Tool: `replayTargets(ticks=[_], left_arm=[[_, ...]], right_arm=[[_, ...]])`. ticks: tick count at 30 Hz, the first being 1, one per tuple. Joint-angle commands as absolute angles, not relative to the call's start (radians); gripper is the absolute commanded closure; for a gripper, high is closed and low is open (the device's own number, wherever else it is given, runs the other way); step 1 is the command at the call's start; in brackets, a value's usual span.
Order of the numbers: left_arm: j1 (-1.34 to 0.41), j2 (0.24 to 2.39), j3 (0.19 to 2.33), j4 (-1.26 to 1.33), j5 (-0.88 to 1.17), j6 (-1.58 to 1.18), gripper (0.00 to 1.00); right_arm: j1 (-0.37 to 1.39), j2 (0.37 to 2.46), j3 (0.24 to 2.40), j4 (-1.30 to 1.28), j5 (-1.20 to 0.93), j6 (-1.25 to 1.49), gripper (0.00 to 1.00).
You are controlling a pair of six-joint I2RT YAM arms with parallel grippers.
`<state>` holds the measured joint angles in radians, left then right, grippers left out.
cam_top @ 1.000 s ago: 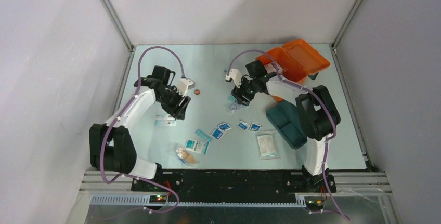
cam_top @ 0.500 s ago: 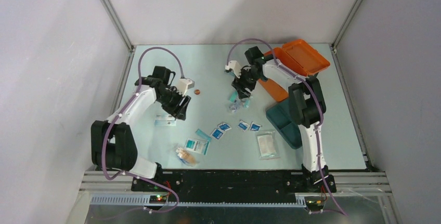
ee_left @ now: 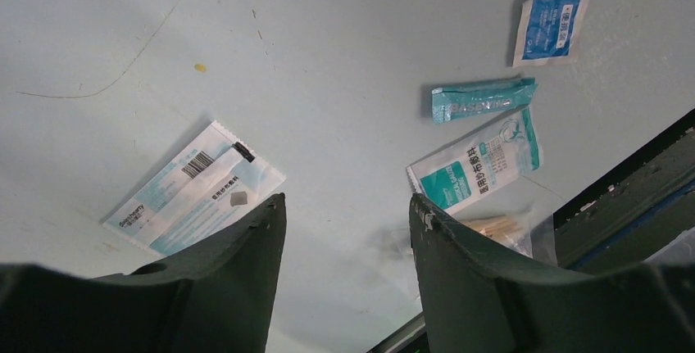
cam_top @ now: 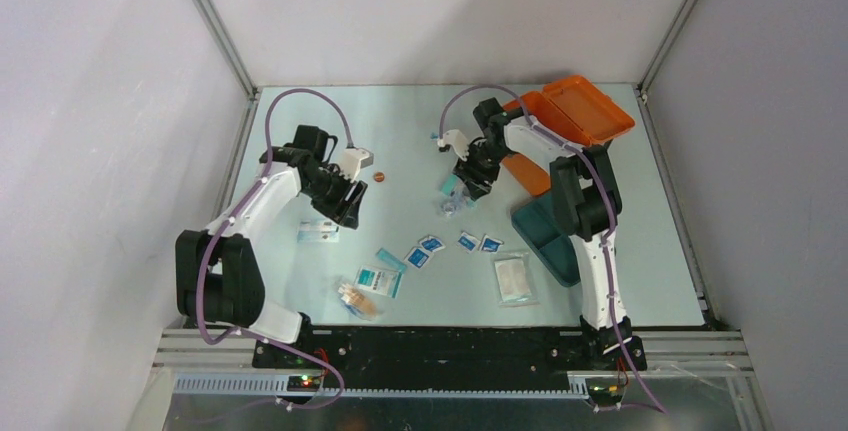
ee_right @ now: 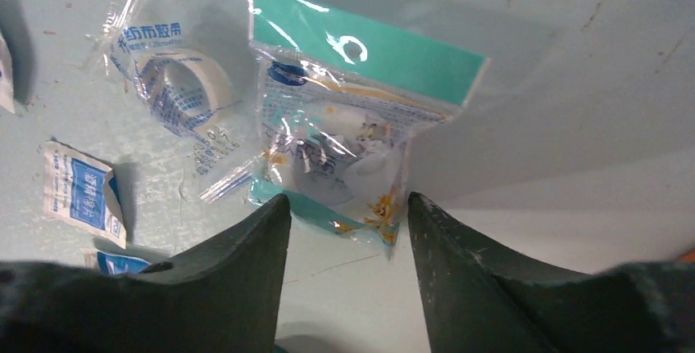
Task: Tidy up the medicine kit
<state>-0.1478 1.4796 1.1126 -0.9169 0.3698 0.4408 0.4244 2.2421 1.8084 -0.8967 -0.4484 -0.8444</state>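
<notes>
The orange medicine kit case (cam_top: 575, 116) stands open at the back right, and its dark teal tray insert (cam_top: 552, 236) lies apart on the table in front of it. My right gripper (cam_top: 470, 179) is open and empty, just above a teal-topped clear packet (ee_right: 348, 136) beside a wrapped tape roll (ee_right: 176, 87). My left gripper (cam_top: 340, 206) is open and empty above the table, near a flat white-blue packet (ee_left: 197, 189); in the left wrist view the open fingertips (ee_left: 262, 214) frame bare table.
Small blue-white sachets (cam_top: 430, 246) lie mid-table, with a teal gauze packet (cam_top: 378, 279), a bag of swabs (cam_top: 358, 299) and a clear pad packet (cam_top: 513, 279) near the front. A small brown disc (cam_top: 379, 177) lies by the left arm.
The right arm has pulled its elbow in and up, and its gripper shifted slightly right over the teal-topped packet. The left arm has barely moved.
</notes>
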Motion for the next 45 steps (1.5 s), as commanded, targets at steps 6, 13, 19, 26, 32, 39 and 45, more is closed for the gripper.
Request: replayTargets(ticks=[6, 13, 19, 26, 32, 39, 45], left_arm=[[-0.141, 1.457, 1.135, -0.900, 0.380, 0.414, 0.38], [-0.142, 1.480, 1.142, -0.899, 0.401, 0.416, 0.38], [-0.141, 1.517, 1.187, -0.899, 0.410, 0.417, 0.38], [-0.141, 1.566, 1.255, -0.905, 0.417, 0.402, 0.38], [-0.141, 1.618, 1.316, -0.915, 0.421, 0.368, 0.38], [-0.141, 1.649, 1.357, -0.934, 0.369, 0.340, 0.38], [-0.142, 1.652, 1.373, -0.975, 0.338, 0.333, 0.38]], right_arm=[[0.437, 2.238, 1.825, -0.879, -0.451, -0.784, 0.66], [0.443, 2.176, 1.920, -0.931, -0.540, -0.668, 0.98], [0.432, 2.070, 1.966, -0.907, -0.632, -0.527, 1.00], [0.305, 1.890, 1.869, -0.732, -0.656, -0.165, 1.00], [0.153, 1.751, 1.699, -0.614, -0.404, 0.192, 1.00], [0.097, 1.699, 1.569, -0.640, -0.149, 0.495, 1.00], [0.071, 1.784, 1.616, -0.704, -0.018, 0.664, 1.00]])
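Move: The teal-topped pouch lies under the right fingers, its middle about 3 cm to their left and 2 cm below, level fore and aft. The tape roll is some 5 cm back and 4 cm left of that hand; the orange box stands roughly 8 cm ahead and 14 cm to its right. From the left hand the pouch lies about 14 cm ahead, 21 cm right and 9 cm below. Right hand pinches the pouch, lifts it about 20 cm, swinging right, clockwise, over the box; left hand eases forward. ##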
